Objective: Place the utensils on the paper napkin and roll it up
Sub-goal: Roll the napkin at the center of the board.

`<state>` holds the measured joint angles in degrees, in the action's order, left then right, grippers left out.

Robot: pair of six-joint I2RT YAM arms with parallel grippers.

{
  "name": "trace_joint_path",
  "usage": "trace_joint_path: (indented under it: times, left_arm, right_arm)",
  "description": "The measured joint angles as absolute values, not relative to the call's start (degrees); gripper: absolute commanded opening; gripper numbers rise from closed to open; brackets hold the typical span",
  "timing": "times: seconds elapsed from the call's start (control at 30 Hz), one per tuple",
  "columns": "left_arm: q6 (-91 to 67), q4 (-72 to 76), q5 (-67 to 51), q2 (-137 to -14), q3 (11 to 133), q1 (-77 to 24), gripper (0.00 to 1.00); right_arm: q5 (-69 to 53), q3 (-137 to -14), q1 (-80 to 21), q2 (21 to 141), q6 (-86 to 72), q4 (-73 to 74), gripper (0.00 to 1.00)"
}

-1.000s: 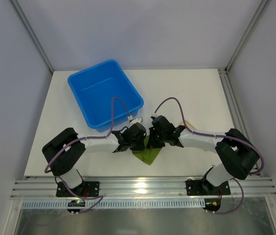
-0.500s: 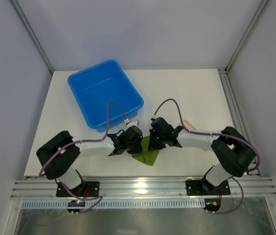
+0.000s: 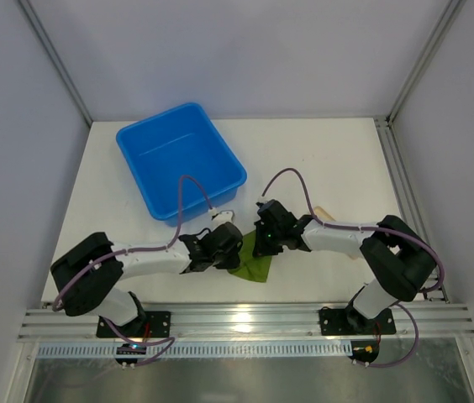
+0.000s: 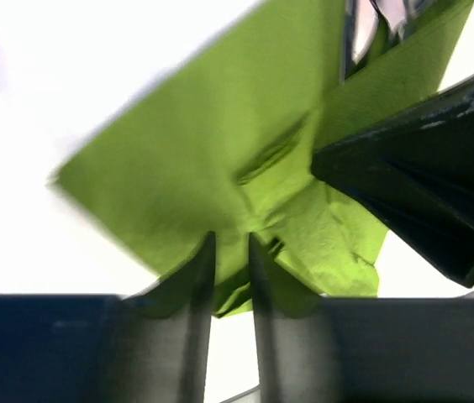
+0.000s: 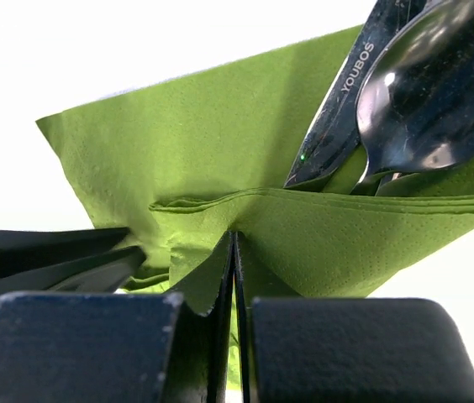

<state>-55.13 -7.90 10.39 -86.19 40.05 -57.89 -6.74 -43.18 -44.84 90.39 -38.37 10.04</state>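
Observation:
The green paper napkin (image 3: 255,268) lies between my two grippers near the table's front edge, folded over the utensils. A shiny spoon (image 5: 434,101) and a knife blade (image 5: 338,117) stick out from under its fold; the utensils (image 4: 359,34) also show at the top of the left wrist view. My right gripper (image 5: 234,235) is shut on the folded edge of the napkin (image 5: 178,159). My left gripper (image 4: 230,241) has a narrow gap between its fingers, tips resting on a crumpled corner of the napkin (image 4: 220,151). In the overhead view the left gripper (image 3: 230,252) and right gripper (image 3: 262,245) nearly meet.
A blue bin (image 3: 220,151) stands at the back left, close behind the left arm. A beige piece (image 3: 325,212) peeks out beside the right arm's forearm. The right gripper's dark fingers (image 4: 413,201) crowd the right of the left wrist view.
The left arm has stretched out and its gripper has slid nearer along the napkin; its jaws have parted slightly. The right gripper has barely moved, still pinching the fold.

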Motion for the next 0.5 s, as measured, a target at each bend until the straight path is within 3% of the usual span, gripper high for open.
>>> trace_joint_path:
  times: [0.1,0.3,0.5]
  left_arm:
    - [-54.8,-11.6,13.6,-83.1,40.1,-58.0,0.4]
    - [-53.2,-17.9,18.9,-79.3,42.0,-56.8,0.48]
    - [-51.6,-20.3,19.1,-79.9,42.3,-52.7,0.48]
  right_arm:
    - [-7.0,-43.2,-44.8,90.4,-37.6,9.9,0.04]
    - [-7.6,-43.1,-44.8,90.5,-36.9,9.4,0.04]
    - [-8.4,-42.7,-44.8,90.8,-36.5,7.7,0.04]
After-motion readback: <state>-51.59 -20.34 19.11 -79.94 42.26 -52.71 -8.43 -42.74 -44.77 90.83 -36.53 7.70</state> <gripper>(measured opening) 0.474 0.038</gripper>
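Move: The napkin's loose left corner lies flat about 6 cm to the left of the left hand, 3 cm farther out and 2 cm below. From the left hand, the spoon is roughly 12 cm ahead and 7 cm to the right, the knife some 10 cm ahead and 4 cm right. The right hand rests on the folded flap right beneath its fingertips; from it that corner is about 9 cm left and 2 cm back. Lift the left gripper off the fold and carry it about 6 cm left and 3 cm forward to the napkin's loose left corner, rising nearly 3 cm on the way and starting to sink again near the end. Open its fingers to about half and roll the wrist some 10 degrees, left side up. Keep the shut right fingertips where they are on the folded flap. ##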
